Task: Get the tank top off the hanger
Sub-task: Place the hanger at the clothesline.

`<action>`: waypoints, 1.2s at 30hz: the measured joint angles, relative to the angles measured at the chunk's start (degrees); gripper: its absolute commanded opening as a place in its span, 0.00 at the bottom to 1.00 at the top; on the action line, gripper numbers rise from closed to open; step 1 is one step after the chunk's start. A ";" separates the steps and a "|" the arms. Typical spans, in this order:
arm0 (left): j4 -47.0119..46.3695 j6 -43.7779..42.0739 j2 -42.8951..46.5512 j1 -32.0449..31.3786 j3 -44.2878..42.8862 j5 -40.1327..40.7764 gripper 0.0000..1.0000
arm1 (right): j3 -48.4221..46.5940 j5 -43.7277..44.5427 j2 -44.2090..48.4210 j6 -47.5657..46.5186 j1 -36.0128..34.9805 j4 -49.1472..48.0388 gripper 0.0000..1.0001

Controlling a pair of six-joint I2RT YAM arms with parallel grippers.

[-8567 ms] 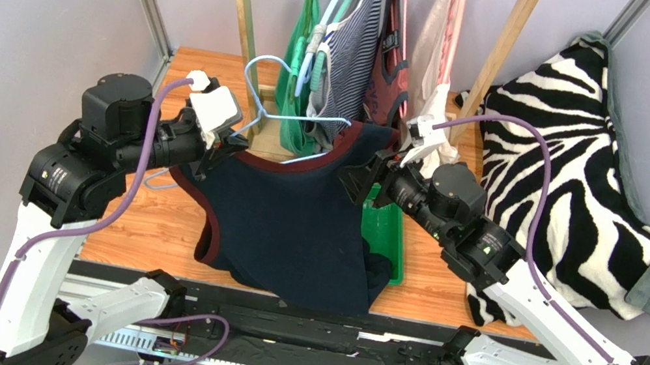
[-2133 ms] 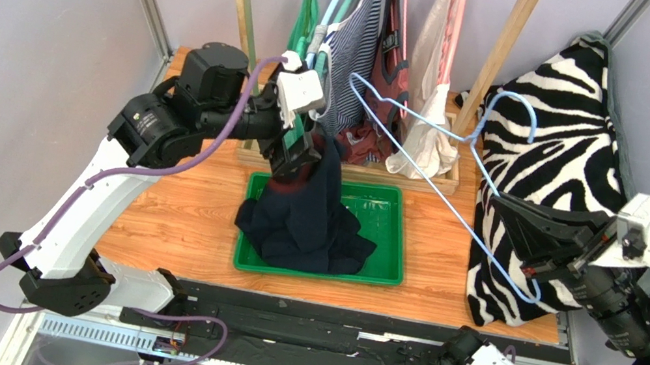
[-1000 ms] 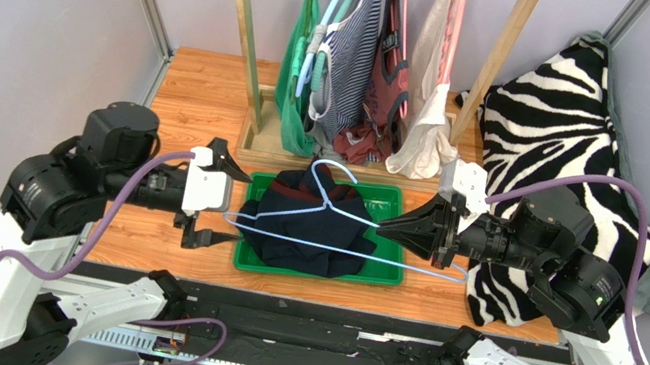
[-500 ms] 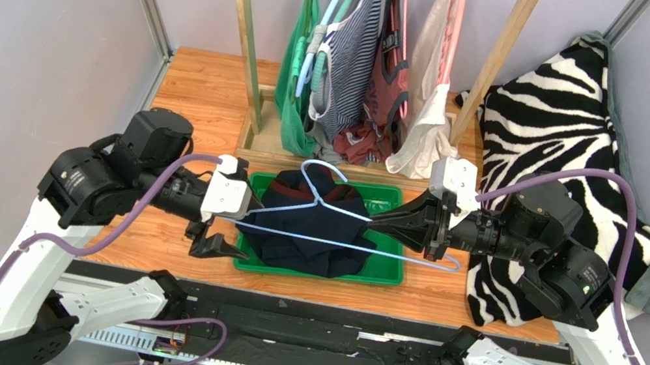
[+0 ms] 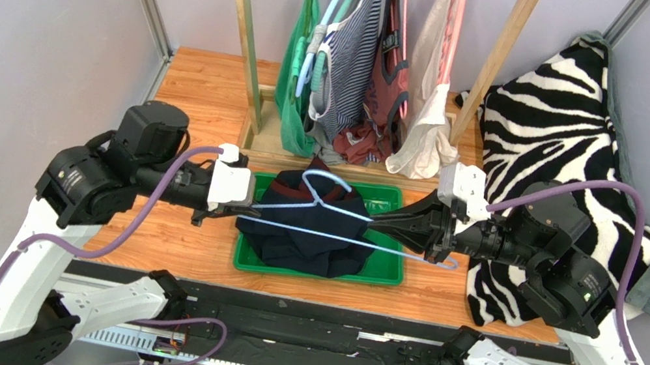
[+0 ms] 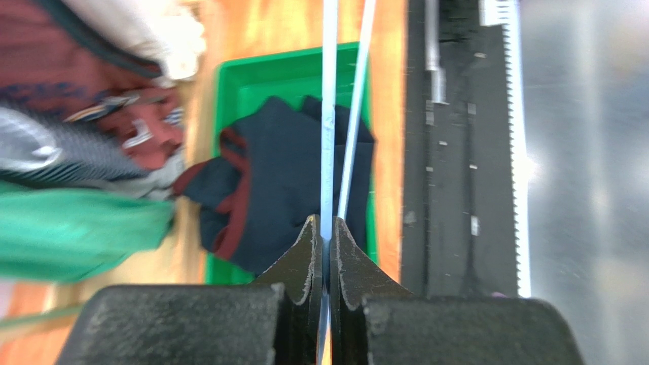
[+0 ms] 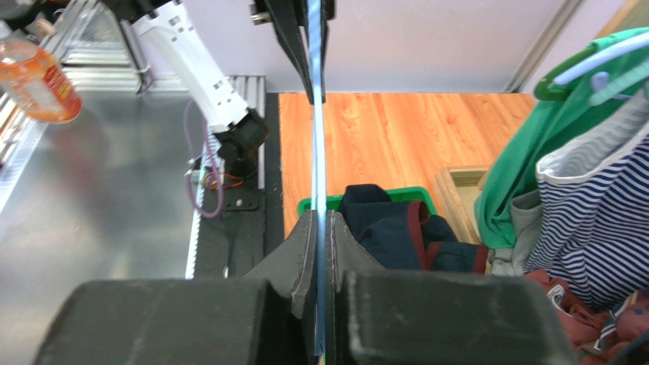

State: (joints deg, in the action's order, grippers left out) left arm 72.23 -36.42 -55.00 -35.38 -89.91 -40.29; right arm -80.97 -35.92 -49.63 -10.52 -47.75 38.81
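Note:
The navy tank top [image 5: 303, 246] with maroon trim lies crumpled in the green tray [image 5: 323, 276], free of the hanger. The light blue wire hanger [image 5: 324, 175] hangs bare above the tray, held level between both arms. My left gripper [image 5: 237, 211] is shut on its left end, and the wire [image 6: 329, 114] runs straight out from between the closed jaws [image 6: 325, 228]. My right gripper [image 5: 394, 225] is shut on the right end, with the wire [image 7: 314, 137] pinched between its jaws [image 7: 318, 222]. The tank top [image 7: 396, 228] shows below in the right wrist view.
A wooden rack at the back holds several hanging garments: green [image 5: 295, 88], striped [image 5: 353, 49], maroon [image 5: 388, 64] and white [image 5: 430, 111]. A zebra-print blanket [image 5: 560, 163] covers the right side. An orange bottle [image 7: 38, 76] stands beyond the table's near edge.
My left gripper, open a second ago beside the tray, has moved in to the hanger's left end and shut on the wire. The right gripper kept its grip and shifted slightly.

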 measured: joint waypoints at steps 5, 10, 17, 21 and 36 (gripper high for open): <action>-0.42 2.40 2.64 3.17 -2.91 5.01 0.00 | 4.68 7.17 1.25 2.34 -0.17 -8.55 0.48; -1.05 5.16 9.81 8.00 -9.31 12.96 0.00 | 5.99 19.74 2.69 3.48 -0.04 -15.69 0.77; -7.78 8.63 17.53 12.33 -12.70 30.03 0.00 | 5.51 27.98 4.07 3.19 -0.02 -18.58 0.76; -12.79 11.08 16.63 13.86 -12.31 39.04 0.00 | 5.53 29.99 4.33 3.21 -0.02 -18.40 0.76; -21.92 25.24 6.82 16.39 -1.29 48.37 0.00 | 8.70 34.38 6.95 3.65 -0.02 -18.01 0.76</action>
State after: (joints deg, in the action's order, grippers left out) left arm 50.30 -11.18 -48.18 -18.98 -91.20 8.08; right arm -72.27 -1.54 -42.68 -6.87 -47.77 20.80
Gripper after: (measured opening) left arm 0.029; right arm 0.764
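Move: The light-blue hanger is still pinched by both hands. The free left end of the clothesline lies about 30 cm ahead of the left hand, neither left nor right of it, and some 26 cm above; from the right hand it is roughly 30 cm ahead, 22 cm left, 20 cm up. From the left hand, the green tank top hangs about 29 cm ahead, 5 cm right, 6 cm up; the dark tank top lies 9 cm ahead, 10 cm right, 27 cm below. The empty hanger passes to the left hand alone: the right fingers open and let go, that hand drawing off about 8 cm forward, a little right and up. Keeping its pinch, the left hand swings left and up, then goes forward while sinking somewhat, turning some 70 degrees counter-clockwise to bring the hanger round towards the clothesline's left end. ##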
